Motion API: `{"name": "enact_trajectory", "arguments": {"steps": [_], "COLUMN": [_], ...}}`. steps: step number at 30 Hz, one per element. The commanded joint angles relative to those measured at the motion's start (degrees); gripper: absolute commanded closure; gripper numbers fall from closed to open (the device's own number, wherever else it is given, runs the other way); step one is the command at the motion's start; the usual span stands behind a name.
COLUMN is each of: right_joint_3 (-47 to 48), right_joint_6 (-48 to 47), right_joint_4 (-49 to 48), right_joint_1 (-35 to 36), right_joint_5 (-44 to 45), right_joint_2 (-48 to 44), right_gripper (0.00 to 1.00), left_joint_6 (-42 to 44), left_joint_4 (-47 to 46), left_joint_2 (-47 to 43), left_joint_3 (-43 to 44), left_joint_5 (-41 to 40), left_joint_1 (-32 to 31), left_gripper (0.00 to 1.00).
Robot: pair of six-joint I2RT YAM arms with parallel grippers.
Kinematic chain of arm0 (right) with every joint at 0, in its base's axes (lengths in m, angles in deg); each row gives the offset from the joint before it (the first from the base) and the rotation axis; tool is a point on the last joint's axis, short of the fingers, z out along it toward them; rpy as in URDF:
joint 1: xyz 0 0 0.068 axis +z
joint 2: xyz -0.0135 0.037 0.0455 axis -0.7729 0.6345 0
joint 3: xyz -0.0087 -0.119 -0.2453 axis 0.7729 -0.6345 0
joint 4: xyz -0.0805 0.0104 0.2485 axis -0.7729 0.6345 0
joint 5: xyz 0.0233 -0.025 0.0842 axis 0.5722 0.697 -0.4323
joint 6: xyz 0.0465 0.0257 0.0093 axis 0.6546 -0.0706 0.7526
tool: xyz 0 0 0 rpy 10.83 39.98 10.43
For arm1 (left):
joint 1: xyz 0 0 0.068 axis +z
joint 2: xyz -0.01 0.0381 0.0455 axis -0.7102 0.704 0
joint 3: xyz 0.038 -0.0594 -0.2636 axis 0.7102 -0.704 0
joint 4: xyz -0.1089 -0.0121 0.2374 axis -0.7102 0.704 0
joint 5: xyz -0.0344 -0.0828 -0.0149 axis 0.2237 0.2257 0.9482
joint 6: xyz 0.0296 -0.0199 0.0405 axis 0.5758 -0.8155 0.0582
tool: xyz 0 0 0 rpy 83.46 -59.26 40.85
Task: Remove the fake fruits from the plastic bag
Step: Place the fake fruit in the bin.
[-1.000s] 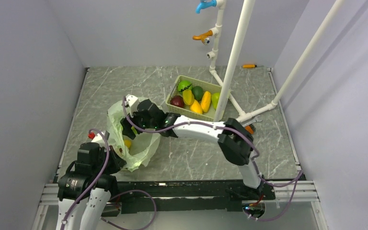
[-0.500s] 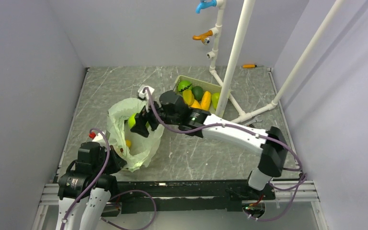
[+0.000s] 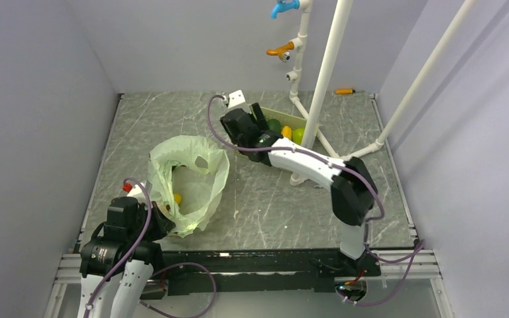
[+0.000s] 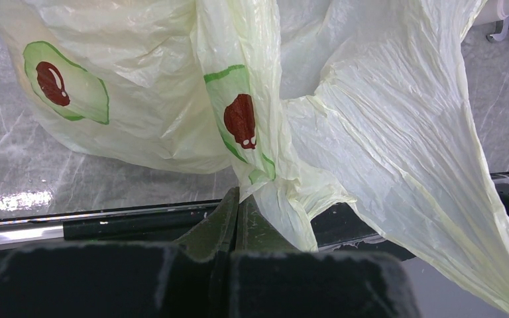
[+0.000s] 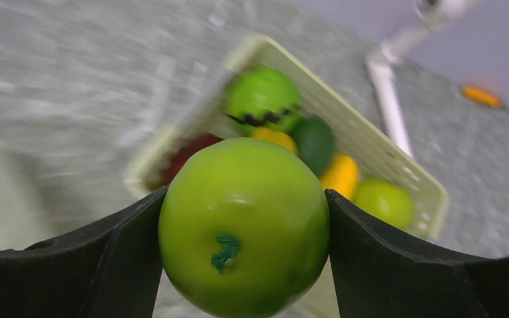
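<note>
The pale-green plastic bag [image 3: 192, 182] lies open at the left of the table, and a yellow fruit [image 3: 177, 198] shows inside it. My left gripper [image 4: 237, 196] is shut on a fold of the bag's edge [image 4: 265, 179] near the table's front edge. My right gripper [image 5: 245, 193] is shut on a bright green round fruit [image 5: 244, 232] and holds it above the near-left end of the beige slotted tray [image 5: 397, 169]. In the top view the right gripper [image 3: 260, 126] hangs over the tray [image 3: 290, 118] and hides the held fruit.
The tray holds a green ball with a zigzag band [image 5: 262, 95], a maroon fruit [image 5: 187, 152], yellow fruits [image 5: 341, 175], a dark green oval [image 5: 313, 142] and another bright green one [image 5: 383, 202]. A white pipe frame [image 3: 321, 79] stands right behind the tray.
My right gripper has come up out of the bag with the bright green fruit and swung back and right to above the tray. The left gripper has not moved.
</note>
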Motion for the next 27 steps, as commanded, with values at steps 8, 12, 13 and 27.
{"name": "enact_trajectory", "arguments": {"steps": [8, 12, 13, 27], "right_joint_3": [10.75, 12.61, 12.69, 11.4], "right_joint_6": [1.93, 3.23, 3.22, 3.41], "right_joint_4": [15.74, 18.06, 18.44, 20.52], "right_joint_1": [-9.72, -10.53, -10.55, -7.82], "right_joint_5": [15.69, 14.12, 13.71, 9.99], "right_joint_2": [15.31, 17.09, 17.23, 10.48], "right_gripper": [0.94, 0.79, 0.69, 0.01], "left_joint_6": [-0.01, -0.1, -0.04, 0.11], "left_joint_4": [-1.13, -1.13, -1.12, -1.74], "left_joint_2": [-0.24, -0.49, -0.32, 0.94], "left_joint_3": [-0.16, -0.17, -0.2, -0.21], "left_joint_5": [0.93, 0.87, 0.89, 1.25], "left_joint_1": [0.32, 0.32, 0.32, 0.41], "left_gripper": [1.0, 1.0, 1.0, 1.0]}}
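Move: The bin that the right hand is taking the held green fruit to has its middle about 8 cm ahead, 9 cm to the right and 18 cm below. In it the dark red fruit lies about 8 cm ahead and level sideways, the watermelon some 14 cm ahead and 5 cm right, the avocado 11 cm ahead and 9 cm right, the green pear 9 cm ahead and 17 cm right. From the left hand the bin is roughly 33 cm ahead, 30 cm right and somewhat below. The right arm swings the round green fruit quickly to the right and down over the middle of the bin, some 11 cm each way with about 6 cm forward, while the hand turns about 20 degrees clockwise, drops its left side and tips a little more downwards. There it stops and hovers, then spreads its fingers wide to let go of the fruit above the other fruits, easing barely a centimetre back. ##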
